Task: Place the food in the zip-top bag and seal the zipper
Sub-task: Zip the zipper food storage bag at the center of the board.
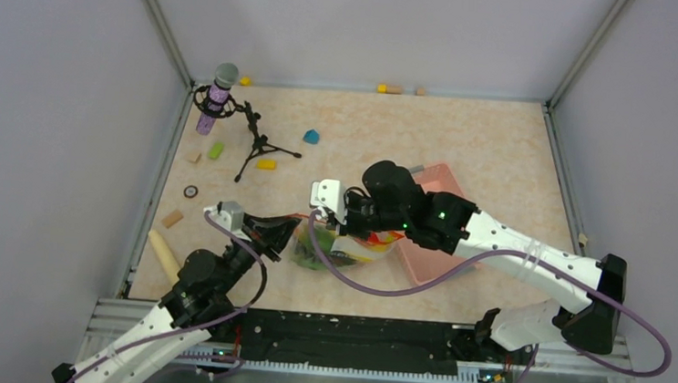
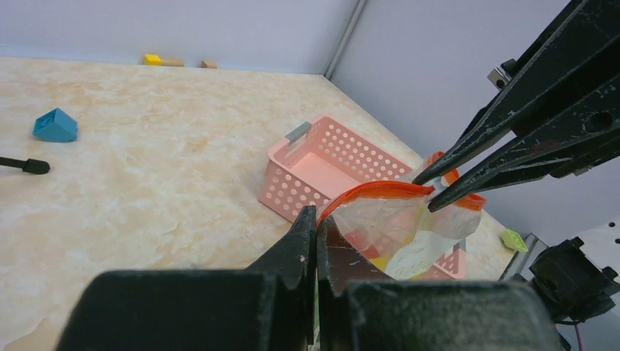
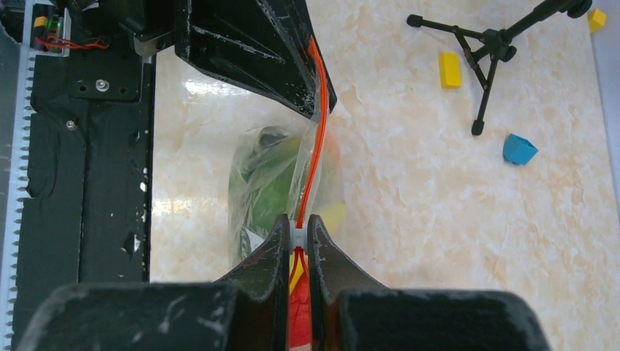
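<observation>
The zip-top bag (image 1: 349,247) hangs between both grippers just above the table, near the front. Through its clear plastic the food shows as green pieces (image 3: 267,183), something yellow (image 3: 333,216) and something red (image 3: 298,307). My left gripper (image 2: 317,216) is shut on the bag's top corner, at one end of the orange zipper (image 3: 316,146). My right gripper (image 3: 297,223) is shut on the zipper's white slider (image 3: 298,234). From the slider to the left gripper (image 3: 292,95) the strip runs as one taut line. Behind the slider it splits in two.
A pink basket (image 2: 322,164) stands to the right of the bag, under the right arm. A microphone tripod (image 1: 253,139) stands at the back left. Loose blocks lie around it: blue (image 1: 311,136), yellow (image 1: 266,163), green (image 1: 216,150). Wooden pieces (image 1: 163,253) lie by the left wall.
</observation>
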Controlling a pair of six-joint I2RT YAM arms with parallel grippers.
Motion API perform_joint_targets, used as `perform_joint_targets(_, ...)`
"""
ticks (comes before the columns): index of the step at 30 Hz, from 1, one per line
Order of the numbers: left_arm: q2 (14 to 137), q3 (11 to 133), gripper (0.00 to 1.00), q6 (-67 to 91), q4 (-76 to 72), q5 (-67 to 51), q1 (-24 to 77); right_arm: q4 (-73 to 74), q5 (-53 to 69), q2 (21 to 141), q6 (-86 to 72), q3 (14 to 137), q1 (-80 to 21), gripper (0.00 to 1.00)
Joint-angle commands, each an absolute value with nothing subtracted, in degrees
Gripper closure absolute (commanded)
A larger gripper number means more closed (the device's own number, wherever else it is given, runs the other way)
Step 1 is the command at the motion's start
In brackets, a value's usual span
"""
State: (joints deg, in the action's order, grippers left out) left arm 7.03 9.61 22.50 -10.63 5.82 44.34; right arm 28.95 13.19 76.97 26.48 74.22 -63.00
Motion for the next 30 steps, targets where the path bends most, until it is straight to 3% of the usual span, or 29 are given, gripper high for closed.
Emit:
perform_joint_targets(1, 6.0, 9.5, 1.00, 23.3, -11.3, 12.8, 43.7, 30.8, 13.1, 73.7, 27.0, 74.2, -63.2, 1.00)
perform_joint_targets(7, 5.5, 10.0, 1.00, 24.7, -10.0, 16.3, 43.7, 30.9, 13.1, 73.7, 27.4, 74.1, -63.1, 1.00)
perform_joint_targets(12, 5.1, 10.7, 1.00, 27.5, -7.3, 25.7, 43.7, 30.9, 13.2, 73.8, 27.5, 74.0, -63.1, 1.00)
perform_joint_targets(30, 5.1, 11.7, 1.00, 31.2, -4.3, 32.9, 43.7, 31.4, 13.3, 74.4, 28.3, 74.0, -63.2, 1.00)
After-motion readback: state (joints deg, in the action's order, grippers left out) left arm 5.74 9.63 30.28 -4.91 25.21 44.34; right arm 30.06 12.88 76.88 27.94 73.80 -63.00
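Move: The white slider sits between the right fingertips; from the left hand, which has the zipper's corner shut in its fingers, that slider lies about 7 cm to the right, roughly level in height and a centimetre nearer the base. The food-filled bag hangs some 9 cm below the left hand, 8 cm right and 4 cm back. The empty basket stands about 36 cm right, 6 cm farther out and 12 cm below the left hand. Keeping the orange zipper's corner pinched, the left hand draws it away from the slider, about 5 cm to the left and 3 cm forward and sinking some 2 cm, while the wrist swings nearly 20 degrees counter-clockwise and tips slightly down. The right hand keeps its grip on the slider and all but stays put as the anchor. ##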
